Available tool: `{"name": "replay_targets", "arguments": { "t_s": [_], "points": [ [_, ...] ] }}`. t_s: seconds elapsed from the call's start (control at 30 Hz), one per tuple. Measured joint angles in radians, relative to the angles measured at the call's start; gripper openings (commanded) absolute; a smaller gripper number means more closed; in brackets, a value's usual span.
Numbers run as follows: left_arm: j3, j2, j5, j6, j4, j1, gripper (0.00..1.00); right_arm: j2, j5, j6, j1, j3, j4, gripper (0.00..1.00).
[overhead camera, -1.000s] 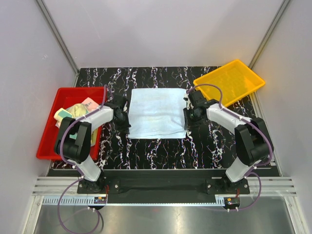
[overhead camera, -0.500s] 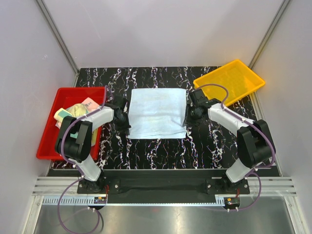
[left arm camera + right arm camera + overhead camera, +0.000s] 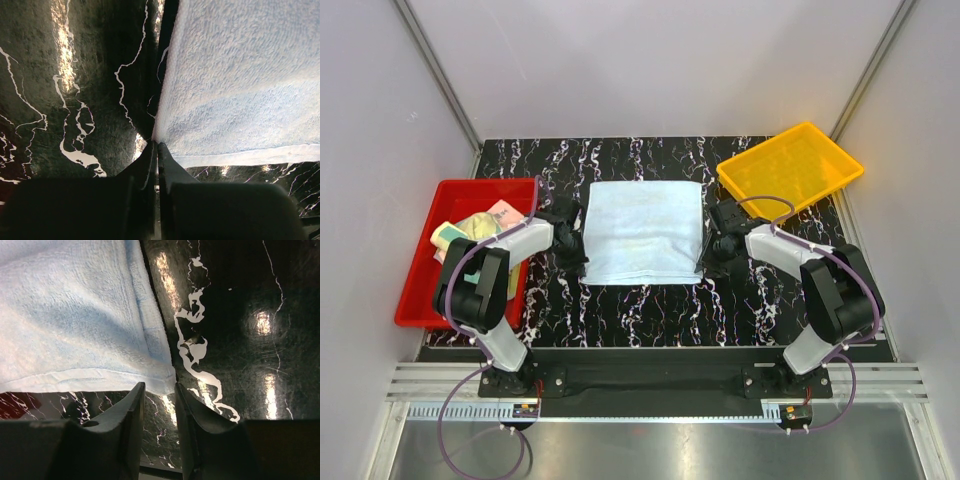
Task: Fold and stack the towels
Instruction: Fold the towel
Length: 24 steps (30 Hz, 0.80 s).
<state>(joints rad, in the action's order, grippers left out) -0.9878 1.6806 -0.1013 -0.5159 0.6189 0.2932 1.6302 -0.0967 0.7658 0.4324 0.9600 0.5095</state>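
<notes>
A light blue towel (image 3: 645,232) lies folded flat on the black marbled table, filling the upper right of the left wrist view (image 3: 240,80) and the upper left of the right wrist view (image 3: 75,315). My left gripper (image 3: 578,258) is shut, its tips (image 3: 156,146) right at the towel's near-left corner. My right gripper (image 3: 710,262) is open, and the near-right corner sits just ahead of its gap (image 3: 159,387) with nothing between the fingers. More towels, pale yellow-green (image 3: 460,232) and peach-pink (image 3: 505,212), lie crumpled in the red tray.
The red tray (image 3: 425,290) stands at the table's left edge. A yellow tray (image 3: 790,168) sits at the back right, tilted. Grey walls close in the table on three sides.
My right gripper has slid toward the near side along the towel's right edge, down to its near corner, and its jaws have opened wider. The left arm has not moved.
</notes>
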Motion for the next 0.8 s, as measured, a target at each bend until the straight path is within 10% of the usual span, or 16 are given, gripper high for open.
{"name": "replay_targets", "arguments": {
  "t_s": [0.37,0.57,0.8],
  "points": [
    [0.000,0.000,0.000,0.000,0.000,0.000,0.00,0.002,-0.002,0.045,0.000,-0.055,-0.054,0.34],
    [0.000,0.000,0.005,0.000,0.000,0.000,0.00,0.002,-0.001,0.039,0.000,-0.069,-0.079,0.06],
    [-0.001,-0.004,0.013,0.000,0.023,0.000,0.00,-0.005,-0.003,0.011,0.000,-0.067,-0.078,0.04]
  ]
}}
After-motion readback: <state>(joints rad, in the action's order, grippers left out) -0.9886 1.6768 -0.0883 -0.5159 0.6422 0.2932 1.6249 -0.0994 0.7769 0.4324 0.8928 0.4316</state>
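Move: The towel's near right corner sits almost between the right hand's parted fingertips, about 2 cm below and perhaps 1 cm back; the towel's middle is some 8 cm ahead and 10 cm to the left of that hand, and the yellow bin about 20 cm ahead and 17 cm right. The left hand is already shut on the near left corner, right at its fingertips, with the red bin about 20 cm to its left and 3 cm ahead. Downward and a touch back, the right hand sinks about 1.5 cm with its partly open fingers straddling the towel's near right corner, then shuts them and pinches that corner at the tips. The left hand keeps its pinch on the near left corner, still until it starts easing back and left by about half a centimetre. ##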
